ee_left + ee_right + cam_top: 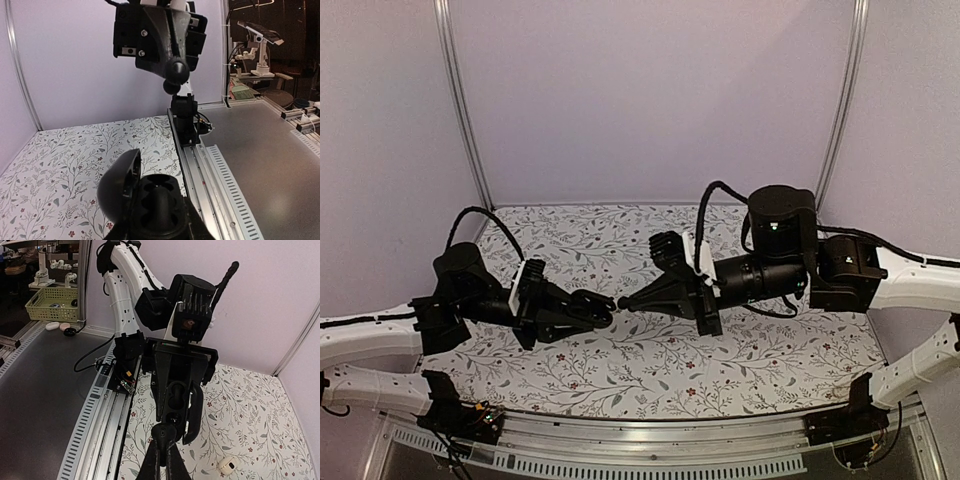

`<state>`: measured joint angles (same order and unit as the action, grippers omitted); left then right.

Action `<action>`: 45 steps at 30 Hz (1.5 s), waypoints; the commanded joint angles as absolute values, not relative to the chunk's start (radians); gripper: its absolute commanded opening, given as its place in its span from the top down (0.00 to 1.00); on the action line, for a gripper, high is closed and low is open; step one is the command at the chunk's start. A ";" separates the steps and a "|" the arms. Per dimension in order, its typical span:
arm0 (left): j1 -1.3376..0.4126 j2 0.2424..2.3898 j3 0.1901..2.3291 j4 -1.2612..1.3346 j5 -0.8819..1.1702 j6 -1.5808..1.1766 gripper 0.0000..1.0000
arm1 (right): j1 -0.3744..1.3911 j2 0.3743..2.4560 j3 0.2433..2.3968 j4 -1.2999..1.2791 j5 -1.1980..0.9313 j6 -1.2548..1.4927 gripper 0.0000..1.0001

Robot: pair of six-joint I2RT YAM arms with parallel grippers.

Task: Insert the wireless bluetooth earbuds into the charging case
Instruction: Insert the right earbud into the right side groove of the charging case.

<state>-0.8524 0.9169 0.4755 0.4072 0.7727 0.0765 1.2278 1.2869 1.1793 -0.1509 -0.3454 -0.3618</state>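
Observation:
My left gripper (572,312) is shut on the black charging case (159,200) and holds it above the table. The case's lid (117,187) is swung open to one side. My right gripper (165,452) is shut on one small black earbud (164,432) at its fingertips. In the right wrist view the earbud hangs just in front of the case's open wells (176,392), very close to them. The left wrist view shows the right gripper (172,80) a little way off the case, with the earbud (171,88) pointing at it. A second earbud does not show.
A small white case (226,466) lies on the flowered table cover (650,365) to the right, below my right gripper. An aluminium rail (210,170) runs along the table's near edge. Pale walls stand at the back and sides.

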 commanded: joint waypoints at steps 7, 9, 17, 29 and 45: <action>-0.835 0.956 0.508 0.468 0.816 0.042 1.00 | 1.285 1.398 1.299 -0.265 -0.214 -0.430 1.00; -0.835 0.959 0.508 0.468 0.814 0.042 1.00 | 1.293 1.418 1.311 -0.275 -0.189 -0.433 1.00; -0.832 0.963 0.508 0.466 0.804 0.046 1.00 | 1.308 1.475 1.349 -0.306 -0.126 -0.424 1.00; -0.831 0.953 0.499 0.465 0.804 0.047 1.00 | 1.314 1.524 1.362 -0.319 -0.059 -0.407 1.00; -0.823 0.929 0.488 0.471 0.794 0.052 1.00 | 1.315 1.587 1.388 -0.380 -0.061 -0.376 1.00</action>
<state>-0.8318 0.9546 0.4789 0.4194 0.7940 0.0513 1.3090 1.5330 1.3613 -0.3145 -0.0818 -0.3943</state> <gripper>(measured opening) 0.220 0.009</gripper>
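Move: The charging case's right-side groove lies about 6 cm to the right hand's left, 2 cm ahead and 7 cm below it; that hand already holds the right earbud at its fingertips. The left groove is 3 cm farther left in the same tray, and the open lid stands some 3 cm forward of the right groove. From the left hand, which grips the case, the earbud is about 8 cm to the right, 2 cm back and 7 cm above. The earbud is lowered by the right hand down and left to the case's right groove, about 6 cm down and 5 cm left, easing slightly forward. The closed fingers keep their hold and tip some 15 degrees further down, swinging a little clockwise; after a quick approach they only creep on at the groove. The left hand holds the case nearly still. ##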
